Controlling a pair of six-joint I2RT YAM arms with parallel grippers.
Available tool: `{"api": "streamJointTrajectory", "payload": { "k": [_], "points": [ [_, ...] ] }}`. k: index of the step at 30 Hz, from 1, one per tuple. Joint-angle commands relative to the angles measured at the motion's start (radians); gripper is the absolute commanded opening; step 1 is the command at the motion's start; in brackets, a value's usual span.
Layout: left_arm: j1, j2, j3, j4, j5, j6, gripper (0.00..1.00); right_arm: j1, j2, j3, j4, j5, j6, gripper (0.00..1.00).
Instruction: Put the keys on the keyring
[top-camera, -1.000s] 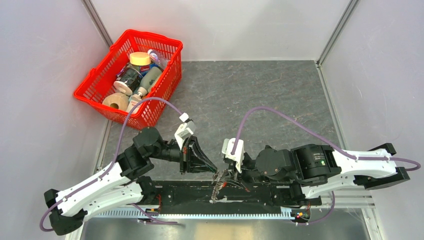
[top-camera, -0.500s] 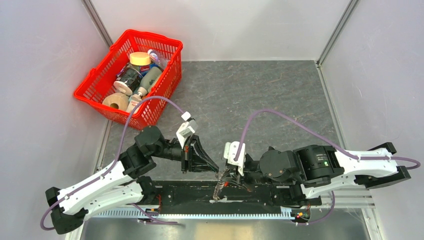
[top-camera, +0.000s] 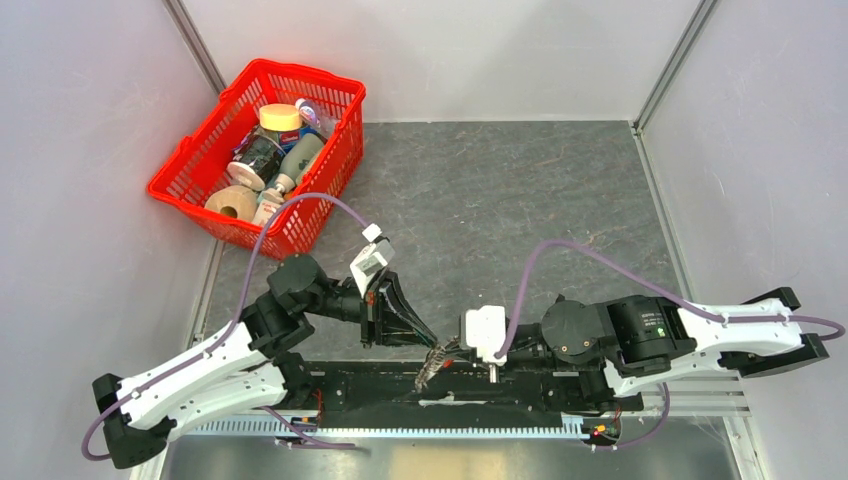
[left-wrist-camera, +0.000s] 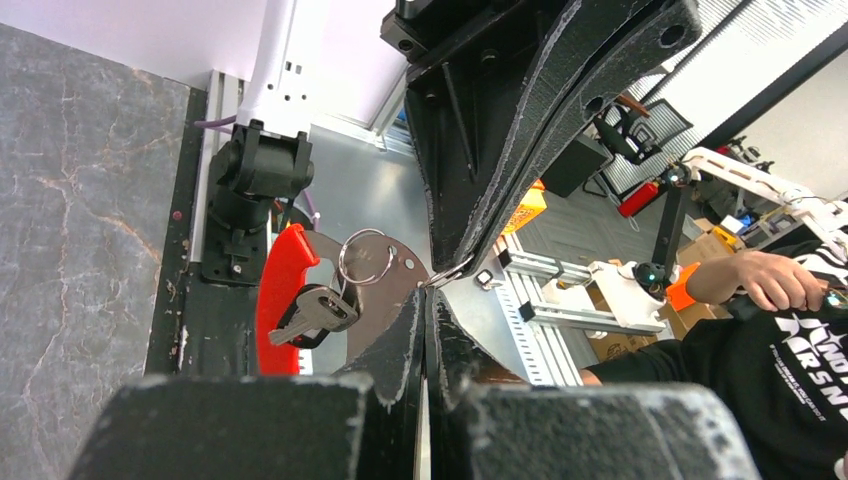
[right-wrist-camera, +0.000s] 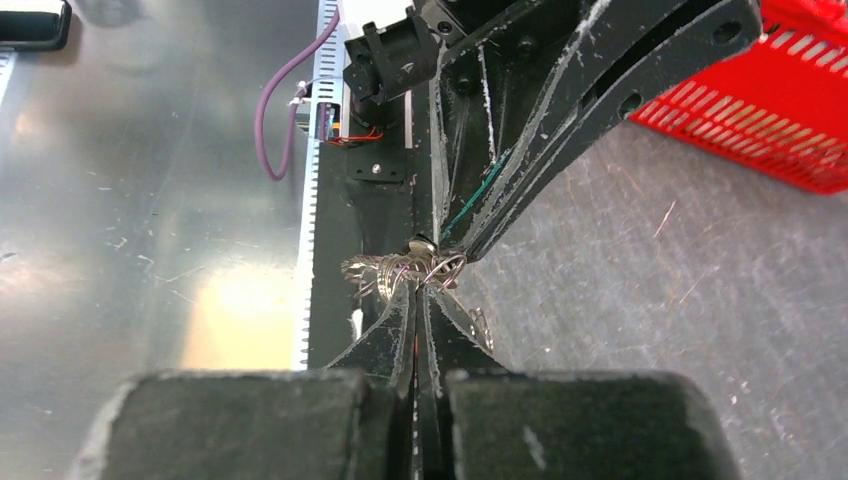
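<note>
My two grippers meet tip to tip near the table's front edge. My left gripper (top-camera: 430, 343) is shut, and in its wrist view its tips (left-wrist-camera: 428, 295) pinch a thin silver wire loop of the keyring (left-wrist-camera: 365, 258). A key (left-wrist-camera: 315, 312) with a black head hangs from a small ring beside the curved red tag (left-wrist-camera: 283, 290). My right gripper (top-camera: 447, 350) is shut, and in its wrist view (right-wrist-camera: 417, 290) it pinches the bundle of coiled silver rings (right-wrist-camera: 395, 268). The bundle hangs just below both tips (top-camera: 430, 365).
A red basket (top-camera: 262, 150) full of bottles and tape rolls stands at the back left. The black mounting rail (top-camera: 380, 385) and the metal front edge lie right under the grippers. The grey table (top-camera: 520, 190) stretches behind them.
My right wrist has rolled, its white camera block now lower and further right. The left gripper has barely moved. The key bundle stays between the tips.
</note>
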Motion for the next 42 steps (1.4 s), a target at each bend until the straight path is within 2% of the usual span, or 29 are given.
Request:
{"api": "streamJointTrajectory", "payload": {
  "k": [1, 10, 20, 27, 36, 42],
  "points": [
    [0.002, -0.006, -0.01, 0.099, 0.032, -0.073, 0.06, 0.009, -0.044, -0.047, 0.151, -0.045, -0.157, 0.0],
    [0.001, -0.022, -0.044, 0.171, 0.044, -0.125, 0.21, 0.009, -0.12, -0.113, 0.247, -0.085, -0.322, 0.0],
    [0.001, -0.044, -0.043, 0.213, 0.054, -0.152, 0.36, 0.009, -0.15, -0.124, 0.275, -0.096, -0.299, 0.0],
    [0.0, -0.069, -0.007, 0.136, 0.04, -0.098, 0.39, 0.009, -0.16, -0.117, 0.283, -0.08, -0.165, 0.0],
    [0.002, -0.114, 0.051, 0.062, -0.061, -0.017, 0.39, 0.009, -0.104, -0.044, 0.251, 0.035, 0.137, 0.0],
    [0.001, -0.142, 0.058, 0.08, -0.08, -0.011, 0.39, 0.009, -0.088, -0.064, 0.342, 0.13, 0.324, 0.0]
  ]
}}
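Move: The keyring's small ring is pinched at both sets of fingertips: right at the left hand's tips, and about 1 cm to the left of the right hand's. Seen from the left hand, the keys hang roughly 4 cm below, 2 cm ahead and 2 cm right. The red tag is about 3 cm right, 2 cm ahead and 4 cm below, and the metal coil dangles some 6 cm below and 2 cm back. The left fingers let go of the small ring and open to a little under half. The left hand eases slightly back and up, then draws off leftward and up, ending about 5 cm higher. The right hand keeps its pinch and lifts the bunch about 3 cm, tips its fingers up a little, and rolls about 15 degrees one way, then over 20 back. ##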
